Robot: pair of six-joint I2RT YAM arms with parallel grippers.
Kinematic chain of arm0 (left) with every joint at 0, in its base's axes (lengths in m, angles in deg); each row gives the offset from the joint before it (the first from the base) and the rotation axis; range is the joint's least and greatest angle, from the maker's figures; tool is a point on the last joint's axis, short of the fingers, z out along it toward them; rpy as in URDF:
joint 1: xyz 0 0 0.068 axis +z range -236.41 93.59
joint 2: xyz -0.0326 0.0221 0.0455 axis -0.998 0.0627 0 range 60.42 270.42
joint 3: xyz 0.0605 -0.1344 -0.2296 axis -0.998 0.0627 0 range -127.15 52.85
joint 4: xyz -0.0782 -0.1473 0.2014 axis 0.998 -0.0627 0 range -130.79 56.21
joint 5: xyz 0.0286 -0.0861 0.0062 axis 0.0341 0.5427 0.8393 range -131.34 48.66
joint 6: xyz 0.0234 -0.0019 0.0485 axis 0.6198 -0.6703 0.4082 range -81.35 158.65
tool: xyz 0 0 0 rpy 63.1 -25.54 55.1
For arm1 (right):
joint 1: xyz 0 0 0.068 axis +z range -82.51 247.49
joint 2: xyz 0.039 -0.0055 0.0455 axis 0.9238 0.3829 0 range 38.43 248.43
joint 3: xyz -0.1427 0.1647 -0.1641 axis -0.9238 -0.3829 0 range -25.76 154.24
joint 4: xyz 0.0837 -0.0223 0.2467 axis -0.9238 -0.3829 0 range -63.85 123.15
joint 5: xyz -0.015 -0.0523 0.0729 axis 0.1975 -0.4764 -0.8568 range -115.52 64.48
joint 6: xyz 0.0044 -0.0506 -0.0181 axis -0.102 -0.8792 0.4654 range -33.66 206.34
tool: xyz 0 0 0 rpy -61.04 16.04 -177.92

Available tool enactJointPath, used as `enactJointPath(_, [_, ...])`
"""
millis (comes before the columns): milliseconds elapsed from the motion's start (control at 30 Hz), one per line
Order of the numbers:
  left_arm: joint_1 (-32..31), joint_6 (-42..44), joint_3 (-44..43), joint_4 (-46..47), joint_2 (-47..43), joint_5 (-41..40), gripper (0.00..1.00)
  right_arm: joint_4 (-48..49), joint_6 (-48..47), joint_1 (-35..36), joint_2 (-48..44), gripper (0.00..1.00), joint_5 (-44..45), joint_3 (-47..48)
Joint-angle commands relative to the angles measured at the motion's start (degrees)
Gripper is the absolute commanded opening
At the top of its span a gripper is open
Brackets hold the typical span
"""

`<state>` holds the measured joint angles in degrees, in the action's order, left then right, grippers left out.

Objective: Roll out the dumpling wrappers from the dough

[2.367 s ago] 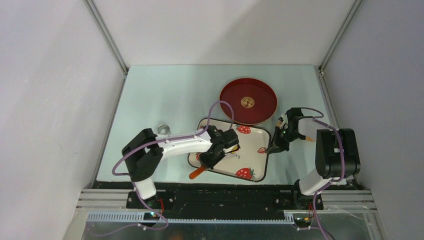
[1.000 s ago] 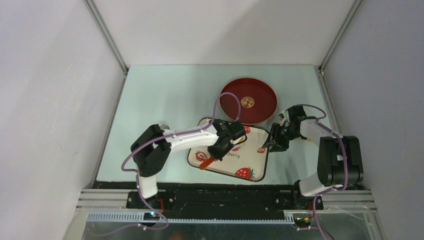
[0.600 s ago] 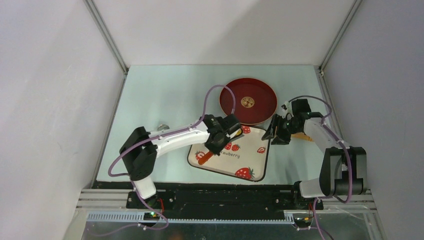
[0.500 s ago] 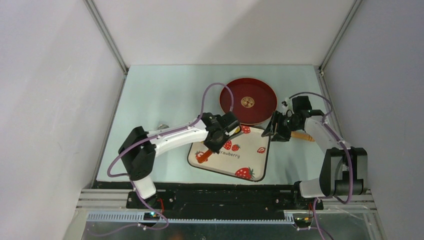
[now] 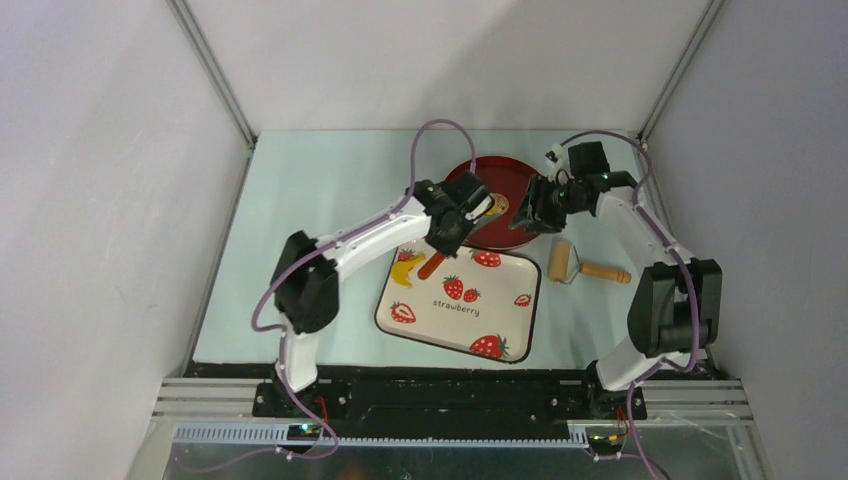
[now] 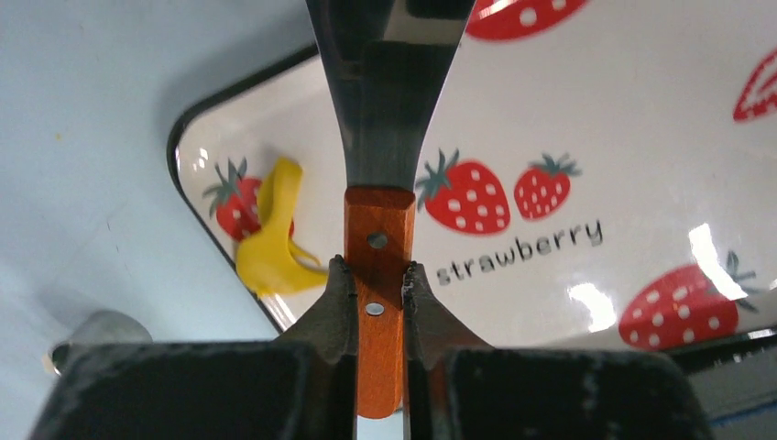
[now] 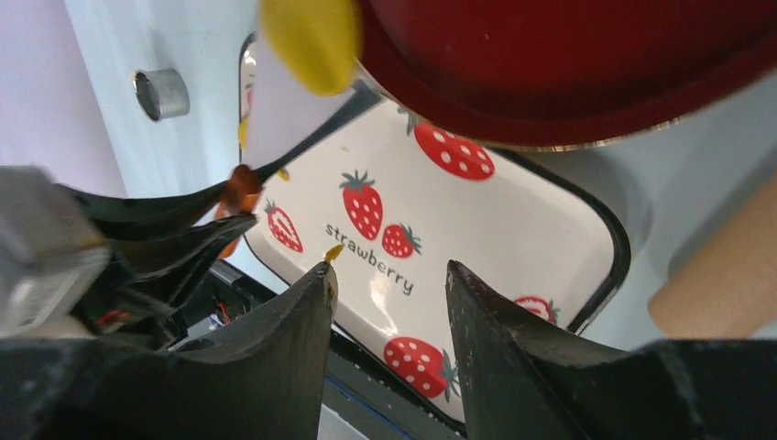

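My left gripper (image 5: 446,238) (image 6: 376,275) is shut on the orange wooden handle of a metal spatula (image 6: 377,229). It holds the blade out over the near edge of the red plate (image 5: 500,172). In the right wrist view a small round yellow dumpling wrapper (image 7: 310,37) lies on the blade tip at the plate's rim (image 7: 568,64). My right gripper (image 5: 527,216) (image 7: 389,270) is open and empty, beside the blade over the plate's right side. A banana-shaped yellow dough scrap (image 5: 405,270) (image 6: 270,247) lies in the far left corner of the strawberry tray (image 5: 450,326).
A wooden rolling pin (image 5: 580,266) (image 7: 724,266) lies on the table right of the tray. A small metal ring cutter (image 6: 92,335) (image 7: 160,92) stands on the table left of the tray. The cell's walls close in on both sides.
My left gripper has carried the spatula with the wrapper from the tray up to the red plate. My right gripper has moved from the tray's right edge to the plate, uncovering the rolling pin.
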<state>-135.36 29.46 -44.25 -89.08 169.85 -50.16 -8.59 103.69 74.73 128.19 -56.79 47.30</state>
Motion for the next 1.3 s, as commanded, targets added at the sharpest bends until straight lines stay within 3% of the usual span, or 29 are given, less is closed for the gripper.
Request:
enactJointPath(0, [1.66, 3.55, -9.25, -1.98, 6.49, 0.25, 0.00, 0.04, 0.66, 0.97, 4.67, 0.50, -2.11, 7.18])
enactJointPath(267, [3.55, 4.18, -15.81, -2.98, 12.33, 1.40, 0.00, 1.22, 3.70, 2.92, 15.71, 0.15, -6.37, 16.11])
enactJointPath(333, [3.85, 4.18, -16.12, -2.98, 12.77, 1.85, 0.00, 2.51, 4.85, 3.91, 17.99, 0.12, -7.61, 16.80])
enactJointPath(667, [4.17, 4.14, -16.35, -2.98, 12.71, 3.48, 0.00, 12.31, 12.62, 5.26, 24.93, 0.06, -13.91, 15.16])
enactJointPath(1267, [4.67, 2.72, -20.05, -3.03, 14.52, 4.71, 0.00, 9.34, 9.16, 8.05, 31.40, 0.05, -0.23, 18.52])
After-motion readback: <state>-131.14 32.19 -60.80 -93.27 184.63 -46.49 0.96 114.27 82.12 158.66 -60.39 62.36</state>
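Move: The yellow wrapper rides on the spatula blade, about 7 cm ahead, 7 cm right and 2 cm above the left hand, which already grips the handle; the red plate's middle, where it is being taken, is some 13 cm ahead, 10 cm right and 9 cm down. From the right hand the wrapper is roughly 3 cm ahead, 9 cm left and 3 cm below, the plate's middle 9 cm ahead, 4 cm left and 12 cm down, and the roller 3 cm back, 7 cm right and 13 cm down. Keeping its grip on the spatula handle, the left hand carries the blade some 5 cm forward and about 3 cm down, drifting right over the red plate, and then nearly holds it there. The right hand shuts its half-open fingers while sweeping forward and left, then sinks, about 10 cm down in all, bringing the closed tips onto the blade's near edge beside the wrapper. ##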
